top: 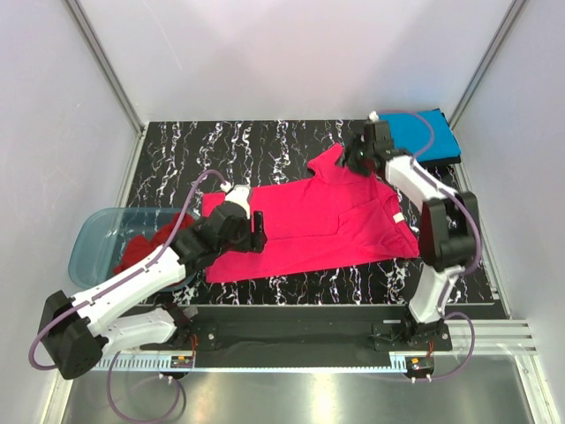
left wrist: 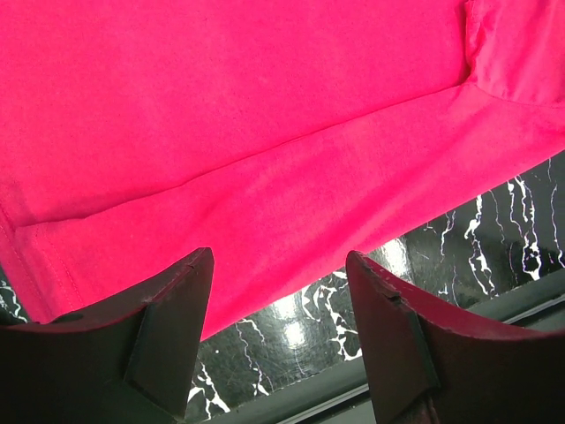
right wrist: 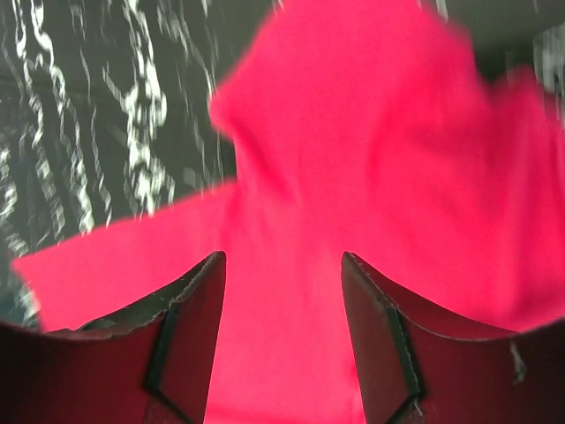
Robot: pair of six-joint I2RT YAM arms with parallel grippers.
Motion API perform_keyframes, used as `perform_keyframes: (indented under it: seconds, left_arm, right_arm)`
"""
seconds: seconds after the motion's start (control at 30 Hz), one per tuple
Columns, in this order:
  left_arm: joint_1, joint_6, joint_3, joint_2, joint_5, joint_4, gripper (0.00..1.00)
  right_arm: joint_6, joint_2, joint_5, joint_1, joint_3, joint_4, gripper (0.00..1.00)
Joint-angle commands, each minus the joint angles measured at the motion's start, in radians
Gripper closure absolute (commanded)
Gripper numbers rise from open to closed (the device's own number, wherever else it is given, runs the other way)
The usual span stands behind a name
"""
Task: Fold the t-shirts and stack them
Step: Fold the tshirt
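Observation:
A bright pink-red t-shirt [top: 318, 221] lies spread across the black marbled table [top: 221, 150], one sleeve [top: 328, 162] pointing to the far side. My left gripper [top: 258, 223] hovers open over the shirt's left part. In the left wrist view this gripper [left wrist: 280, 256] has its fingers [left wrist: 177, 318] apart above the shirt's near hem [left wrist: 291, 265], holding nothing. My right gripper [top: 353, 161] is at the far sleeve. In the right wrist view it [right wrist: 282, 256] stands open just above the pink-red cloth [right wrist: 353, 132]. A folded bright blue t-shirt [top: 424, 132] rests at the back right on a dark one [top: 439, 162].
A translucent blue-grey tub [top: 101, 234] stands at the table's left edge with a darker red t-shirt [top: 141, 252] bunched inside. White walls close in the table on three sides. The metal rail with the arm bases [top: 300, 331] runs along the near edge.

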Motion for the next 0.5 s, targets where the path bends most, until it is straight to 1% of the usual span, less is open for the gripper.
perform_keyframes:
  seconds: [0.0, 0.03, 0.07, 0.13, 0.17, 0.23, 0.27, 0.3, 0.43, 0.47]
  left_arm:
    - [0.004, 0.024, 0.014, -0.026, 0.011, 0.038, 0.33]
    - [0.006, 0.024, 0.016, -0.028, 0.002, 0.035, 0.33]
    - [0.007, 0.023, 0.017, -0.026, -0.006, 0.021, 0.33]
    - [0.009, 0.027, 0.024, -0.029, -0.005, 0.012, 0.33]
    - [0.010, 0.029, 0.024, -0.031, -0.003, 0.010, 0.33]
    - [0.010, 0.036, 0.027, -0.033, -0.005, 0.007, 0.33]
    - [0.010, 0.038, 0.028, -0.030, -0.005, 0.004, 0.33]
    - [0.010, 0.040, 0.030, -0.026, -0.005, 0.001, 0.33]
    - [0.012, 0.029, 0.022, -0.014, 0.003, -0.004, 0.33]
    - [0.012, 0.026, 0.022, -0.005, 0.009, -0.002, 0.33]
  right_arm:
    - [-0.208, 0.176, 0.043, -0.007, 0.175, -0.011, 0.38]
    - [-0.225, 0.201, 0.021, -0.008, 0.209, 0.000, 0.39]
    - [-0.242, 0.229, -0.003, -0.008, 0.280, 0.001, 0.39]
    - [-0.276, 0.312, -0.016, -0.011, 0.356, -0.003, 0.39]
    - [-0.285, 0.338, -0.011, -0.013, 0.428, -0.009, 0.39]
    - [-0.302, 0.418, 0.027, -0.020, 0.489, -0.038, 0.39]
    - [-0.305, 0.445, 0.038, -0.025, 0.558, -0.055, 0.39]
    - [-0.313, 0.488, 0.030, -0.031, 0.589, -0.077, 0.39]
    - [-0.322, 0.571, 0.026, -0.042, 0.706, -0.082, 0.39]
    - [-0.328, 0.611, 0.027, -0.042, 0.758, -0.088, 0.39]
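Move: The t-shirt's far corner, the tip of its sleeve, lies roughly 15 cm ahead of the open right hand, 2 cm to its left and 10 cm below. The sleeve's left corner is some 8 cm ahead and 11 cm left, the shirt's white label about 7 cm back and 13 cm right, and the blue stack 12 cm ahead and 22 cm right. From the left hand, that far corner is around 37 cm ahead, 24 cm right and 12 cm lower. Reaching forward over the shirt towards the far sleeve tip, the right hand travels about 13 cm outward and sinks some 5 cm on the way, slowing as it nears the tip. The wrist turns about 10 degrees counter-clockwise and its left side dips about as much; the fingers stay open and still clear of the cloth. ##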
